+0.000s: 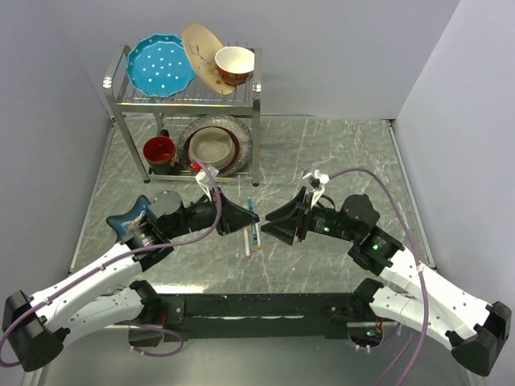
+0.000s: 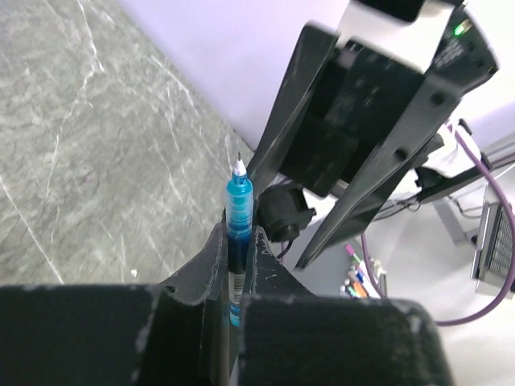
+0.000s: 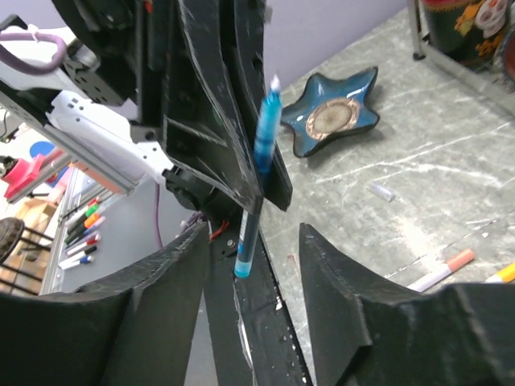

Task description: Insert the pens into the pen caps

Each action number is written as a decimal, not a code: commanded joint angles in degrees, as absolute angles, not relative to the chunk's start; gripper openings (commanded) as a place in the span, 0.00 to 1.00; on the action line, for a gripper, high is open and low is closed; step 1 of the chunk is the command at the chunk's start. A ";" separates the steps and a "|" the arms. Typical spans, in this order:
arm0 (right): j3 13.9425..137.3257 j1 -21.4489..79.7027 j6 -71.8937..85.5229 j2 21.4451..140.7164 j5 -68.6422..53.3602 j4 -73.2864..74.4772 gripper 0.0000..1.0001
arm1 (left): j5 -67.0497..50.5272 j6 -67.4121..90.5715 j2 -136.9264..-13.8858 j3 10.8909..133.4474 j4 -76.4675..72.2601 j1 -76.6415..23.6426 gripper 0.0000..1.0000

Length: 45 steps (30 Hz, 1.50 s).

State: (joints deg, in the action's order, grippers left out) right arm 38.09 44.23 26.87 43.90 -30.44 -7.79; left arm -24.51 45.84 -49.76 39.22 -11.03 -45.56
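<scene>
My left gripper (image 2: 239, 238) is shut on the dark blue pen (image 2: 238, 211), holding it by the lower barrel with its bare writing tip pointing out past the fingers. In the right wrist view the blue pen (image 3: 259, 173) hangs in the left gripper just beyond my right gripper (image 3: 256, 235), which is open and empty. From above, the left gripper (image 1: 248, 219) and right gripper (image 1: 270, 223) face each other closely above two white pens (image 1: 247, 241). One white pen (image 3: 434, 276) has an orange cap (image 3: 461, 259). A small clear cap (image 3: 380, 191) lies alone on the table.
A blue star-shaped dish (image 1: 129, 219) lies by the left arm. A metal dish rack (image 1: 256, 104) at the back left holds plates, bowls and a red mug (image 1: 159, 151). Grey walls stand on the left, right and back.
</scene>
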 commanded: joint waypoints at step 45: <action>32.96 50.45 24.35 25.69 -6.07 1.93 0.00 | 23.12 20.67 -56.67 59.58 36.17 -45.26 0.94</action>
State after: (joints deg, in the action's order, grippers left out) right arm 33.80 50.26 27.05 31.66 -8.32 -0.60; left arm 20.71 38.96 -50.92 51.29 23.94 -45.25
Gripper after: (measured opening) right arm 0.058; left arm 0.929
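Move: The left hand already grips the upright blue pen near its middle, nib up; the open right gripper waits about 4 cm to its right, level with it. From the right hand the blue pen's middle is thus some 4 cm left, at its own height. On the table about 29 cm below, the orange-capped pen lies roughly 20 cm ahead and 7 cm left of the right hand, the yellow-capped pen 23 cm ahead and 4 cm left. The right fingers shut on the blue pen's lower part after reaching about 3.5 cm left and 3 cm down, while the left keeps its pinch. Then the left opens wide and retreats some 10 cm left and 9 cm forward, sinking about 5 cm and turning counter-clockwise. Keeping its grip, the right draws the pen about 6.5 cm right and slightly up, turning clockwise. ##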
